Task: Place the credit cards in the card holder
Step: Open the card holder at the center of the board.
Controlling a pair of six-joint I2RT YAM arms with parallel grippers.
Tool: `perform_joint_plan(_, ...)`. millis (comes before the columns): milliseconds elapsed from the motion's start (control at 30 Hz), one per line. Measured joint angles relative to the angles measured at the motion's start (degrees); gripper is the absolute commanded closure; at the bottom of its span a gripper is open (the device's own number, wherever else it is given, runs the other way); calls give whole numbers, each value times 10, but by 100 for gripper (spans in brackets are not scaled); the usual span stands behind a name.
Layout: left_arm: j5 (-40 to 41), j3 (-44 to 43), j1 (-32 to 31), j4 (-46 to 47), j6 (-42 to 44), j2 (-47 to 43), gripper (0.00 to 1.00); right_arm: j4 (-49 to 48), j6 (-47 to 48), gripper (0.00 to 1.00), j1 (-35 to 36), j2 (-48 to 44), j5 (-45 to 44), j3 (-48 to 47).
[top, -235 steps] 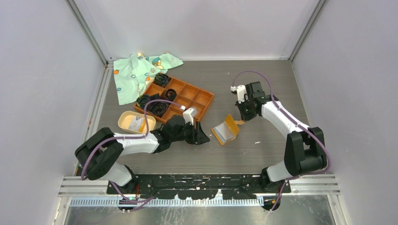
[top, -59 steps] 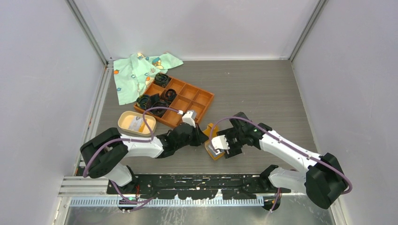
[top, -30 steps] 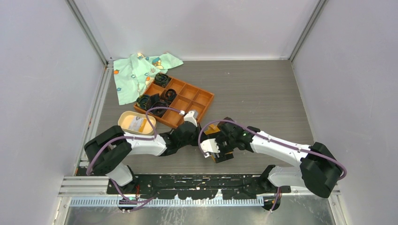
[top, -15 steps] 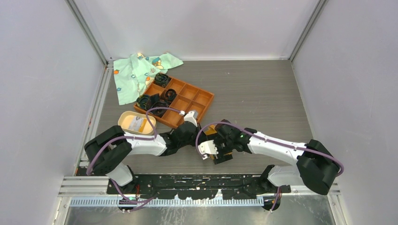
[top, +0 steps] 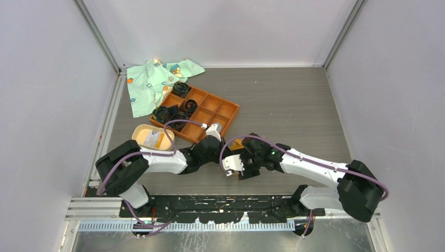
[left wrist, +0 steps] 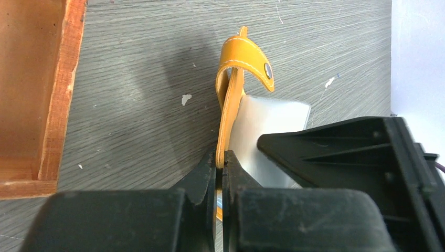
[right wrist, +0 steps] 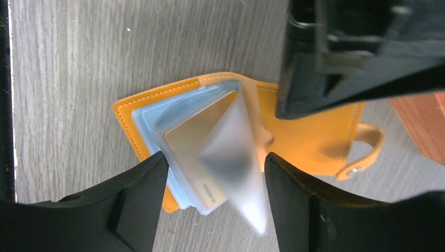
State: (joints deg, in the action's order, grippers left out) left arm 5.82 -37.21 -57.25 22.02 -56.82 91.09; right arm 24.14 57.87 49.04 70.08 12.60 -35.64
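The orange wallet lies open on the table. My left gripper is shut on its upright orange flap. Clear sleeves fill the wallet, and a pale silvery credit card sits in the top one. One translucent sleeve stands up, blurred, between the fingers of my right gripper. That gripper is open and hangs over the sleeves, one finger on each side. In the top view both grippers meet at the wallet. The beige oval tub sits to the left with a white card inside.
An orange grid tray holding black coiled bands stands behind the wallet; its corner shows in the left wrist view. A green patterned cloth lies at the back left.
The right arm came across from the far right to the wallet. Over the last second its jaws have narrowed a little around the sleeves. The left gripper has closed on the flap.
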Motion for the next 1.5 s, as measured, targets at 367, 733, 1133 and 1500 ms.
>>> perform_joint_plan(367,-8,-3,4,3,2,10,100,4,-6,31,-26,-40,0,0)
perform_joint_plan(733,-36,-8,4,6,5,22,100,5,-14,46,-49,-51,-2,-2)
perform_joint_plan(1133,-73,-42,10,1,37,37,80,38,-9,94,-54,-47,20,-15)
perform_joint_plan(1500,-89,-67,72,-39,95,-4,56,66,-74,99,-126,-35,31,-50)
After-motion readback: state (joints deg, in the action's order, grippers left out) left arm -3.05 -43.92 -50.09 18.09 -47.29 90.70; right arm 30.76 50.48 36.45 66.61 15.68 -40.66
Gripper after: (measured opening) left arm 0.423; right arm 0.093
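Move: The card holder's plastic sleeves stand between the right hand's open fingers, their middle about 1 cm to its left, level with it fore and aft and some 1 cm below. The left hand already pinches the orange cover's left edge, with the holder's middle about 4 cm to its right, level fore and aft, and 2 cm below. The wooden tray lies roughly 16 cm ahead and 14 cm left of the left hand. The right fingers close from wide open and pinch the upright bunch of sleeves, rising and easing forward about 2 cm as they shut, then carry on forward, right and slightly up with a clockwise turn of some 15 degrees. The left hand keeps its pinch while easing about 2 cm right, then opens, comes free of the cover and goes forward and up about 5 cm. ##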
